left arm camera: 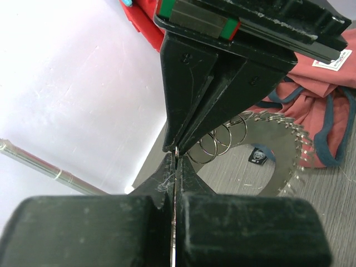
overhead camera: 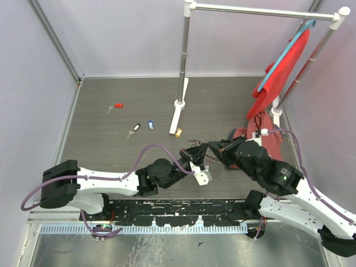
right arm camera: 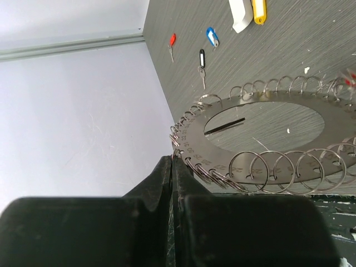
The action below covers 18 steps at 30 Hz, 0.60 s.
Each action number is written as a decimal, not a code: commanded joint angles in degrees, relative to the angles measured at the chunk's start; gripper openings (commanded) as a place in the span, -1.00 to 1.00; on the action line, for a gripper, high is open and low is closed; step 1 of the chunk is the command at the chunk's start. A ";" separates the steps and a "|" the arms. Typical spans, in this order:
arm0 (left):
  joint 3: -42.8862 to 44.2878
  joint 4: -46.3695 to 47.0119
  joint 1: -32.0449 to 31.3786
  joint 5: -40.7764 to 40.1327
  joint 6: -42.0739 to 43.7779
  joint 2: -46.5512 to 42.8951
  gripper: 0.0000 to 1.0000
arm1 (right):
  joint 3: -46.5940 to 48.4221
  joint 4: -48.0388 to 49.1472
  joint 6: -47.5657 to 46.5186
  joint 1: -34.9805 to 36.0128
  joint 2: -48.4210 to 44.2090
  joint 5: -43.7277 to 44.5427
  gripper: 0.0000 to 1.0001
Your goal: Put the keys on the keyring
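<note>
The keyring (right arm camera: 192, 138) is a flat grey metal ring fringed with small split rings, held off the table at centre, its disc (left arm camera: 283, 139) just beyond both grippers. My right gripper (right arm camera: 172, 161) is shut on a small ring at its rim. My left gripper (left arm camera: 176, 158) is shut too, with a thin silvery ring edge-on between its jaws. The two grippers meet tip to tip, left (overhead camera: 196, 153) and right (overhead camera: 214, 149). The keys lie on the table beyond: red (overhead camera: 118, 105), black (overhead camera: 136, 127), blue (overhead camera: 150, 125), yellow (overhead camera: 178, 132).
A white clothes rack (overhead camera: 183, 55) stands at the back with a red cloth (overhead camera: 281, 72) hanging on its right side. Its white foot (overhead camera: 177, 119) lies next to the yellow key. A red garment (overhead camera: 267, 139) is heaped at the right, behind the right arm.
</note>
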 commanded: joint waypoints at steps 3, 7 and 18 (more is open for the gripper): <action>1.12 3.95 0.30 -3.10 -1.28 -1.50 -1.00 | 0.95 2.90 0.05 0.27 -1.38 0.86 -0.78; 0.36 0.17 0.29 -1.91 -2.70 -4.63 -1.00 | 1.28 2.28 -2.20 0.29 -2.77 2.17 -0.31; 1.61 -28.00 0.31 10.07 -16.22 -21.25 -1.00 | 7.96 2.11 -31.99 0.27 -3.18 5.51 -0.05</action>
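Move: Both my hands have hold of the keyring at its upper rim, fingertips together; its middle hangs some 6 cm below and 2 cm ahead of each hand point. On the table about 25 cm below, the yellow key lies roughly 18 cm ahead and 9 cm left of my left hand, the blue key some 21 cm ahead and 20 cm left, and the black key about 18 cm ahead and 27 cm left. I open my right fingers to let go of the keyring and back that hand off, up about 3 cm and 2 cm to the right, tipping its fingers up some 10 degrees. Keeping my left fingers shut on one of its small wire loops, I then carry the keyring away to the left and up, drawing slightly back, about 5 cm and gathering speed. ##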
